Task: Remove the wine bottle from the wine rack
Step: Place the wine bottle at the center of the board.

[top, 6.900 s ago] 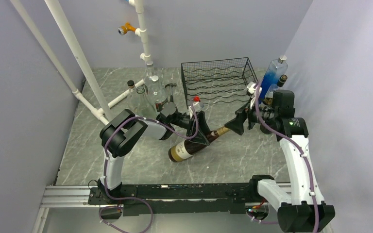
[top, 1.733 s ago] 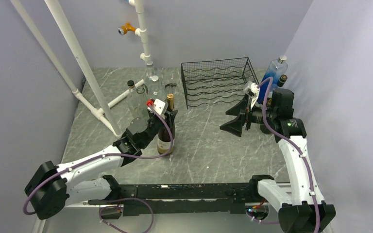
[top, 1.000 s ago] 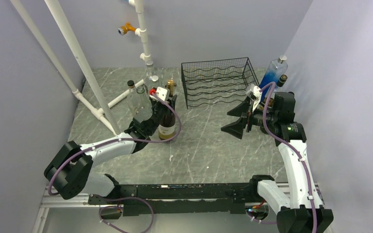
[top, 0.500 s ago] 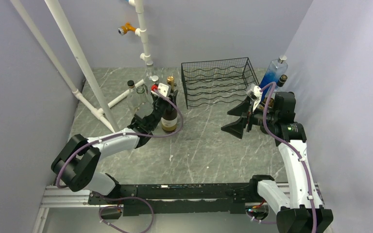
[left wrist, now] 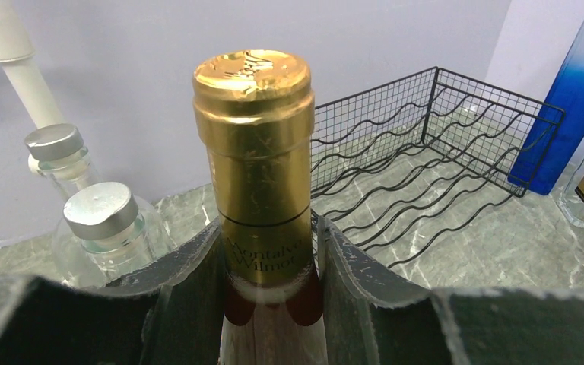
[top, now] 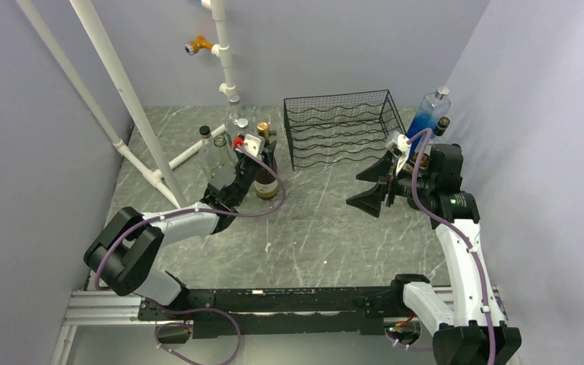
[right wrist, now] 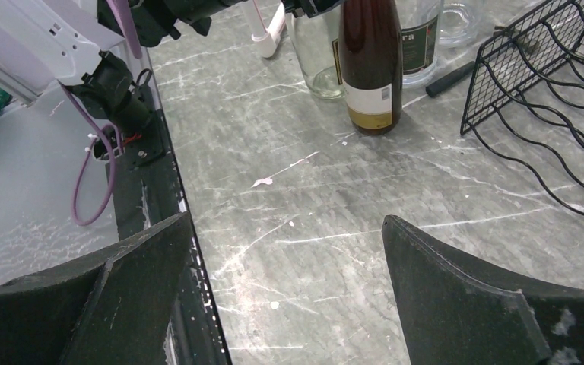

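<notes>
The wine bottle [top: 267, 186], dark glass with a gold foil top [left wrist: 255, 137] and a cream label, stands upright on the marble table just left of the wine rack. My left gripper [top: 266, 157] is shut on its neck below the foil, one finger on each side [left wrist: 270, 262]. The black wire wine rack [top: 340, 125] sits at the back, with no bottle in it [left wrist: 418, 152]. In front of the rack's right half, my right gripper [top: 369, 186] hangs wide open above bare table [right wrist: 286, 220]. In the right wrist view the wine bottle [right wrist: 370, 53] and a corner of the rack [right wrist: 547, 84] show.
Clear glass bottles [top: 214, 152] with metal caps [left wrist: 105, 213] crowd just left of the held bottle. White PVC pipes [top: 122, 84] slant over the left side. A blue bottle [top: 428, 114] and a dark one stand by the right wall, behind the right arm.
My left arm has turned the wine bottle from its side to upright and carried it towards the back, up next to the clear bottles. The right gripper has stayed open in the same place.
</notes>
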`<action>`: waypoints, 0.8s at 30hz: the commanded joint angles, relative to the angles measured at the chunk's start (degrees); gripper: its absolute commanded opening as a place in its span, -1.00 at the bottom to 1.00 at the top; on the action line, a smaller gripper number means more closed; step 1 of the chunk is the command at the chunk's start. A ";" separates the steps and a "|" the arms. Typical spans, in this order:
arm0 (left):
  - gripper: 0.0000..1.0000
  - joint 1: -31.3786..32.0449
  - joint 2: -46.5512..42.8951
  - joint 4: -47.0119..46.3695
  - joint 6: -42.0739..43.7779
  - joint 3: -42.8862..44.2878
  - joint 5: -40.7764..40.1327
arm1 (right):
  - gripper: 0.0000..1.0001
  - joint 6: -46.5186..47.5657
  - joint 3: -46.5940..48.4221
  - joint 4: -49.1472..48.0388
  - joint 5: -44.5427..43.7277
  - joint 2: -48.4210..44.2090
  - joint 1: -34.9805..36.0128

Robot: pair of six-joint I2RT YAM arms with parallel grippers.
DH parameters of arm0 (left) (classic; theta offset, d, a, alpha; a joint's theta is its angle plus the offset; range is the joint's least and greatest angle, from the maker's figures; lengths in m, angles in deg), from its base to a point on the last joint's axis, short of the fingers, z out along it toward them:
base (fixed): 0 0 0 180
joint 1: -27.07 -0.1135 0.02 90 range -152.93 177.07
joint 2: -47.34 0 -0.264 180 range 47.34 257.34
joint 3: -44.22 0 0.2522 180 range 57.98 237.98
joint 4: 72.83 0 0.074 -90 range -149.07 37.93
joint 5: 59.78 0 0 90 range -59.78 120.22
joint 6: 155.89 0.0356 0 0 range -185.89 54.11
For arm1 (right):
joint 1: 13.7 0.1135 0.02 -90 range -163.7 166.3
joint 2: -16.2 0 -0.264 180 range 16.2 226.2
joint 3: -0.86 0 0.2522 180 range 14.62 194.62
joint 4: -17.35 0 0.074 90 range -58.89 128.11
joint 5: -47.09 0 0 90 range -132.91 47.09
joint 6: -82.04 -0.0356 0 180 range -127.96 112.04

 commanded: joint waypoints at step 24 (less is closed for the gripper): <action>0.72 -0.10 -13.76 10.35 -7.22 3.35 -2.51 | 0.98 1.99 0.54 -1.18 2.47 -0.46 -0.71</action>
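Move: The left hand already holds the wine bottle by the neck, its middle right under the fingers, about 8 cm down. The labelled clear bottle stands some 7 cm farther out and 5 cm left, the open clear bottle level and 11 cm left; the wine rack's middle is about 19 cm ahead and 24 cm right, 20 cm down. From the right hand the wine bottle lies some 16 cm ahead, 24 cm left and 11 cm down. Left hand eases the gripped neck back-left about 1.5 cm, then opens, freeing it, and rises some 6 cm. ##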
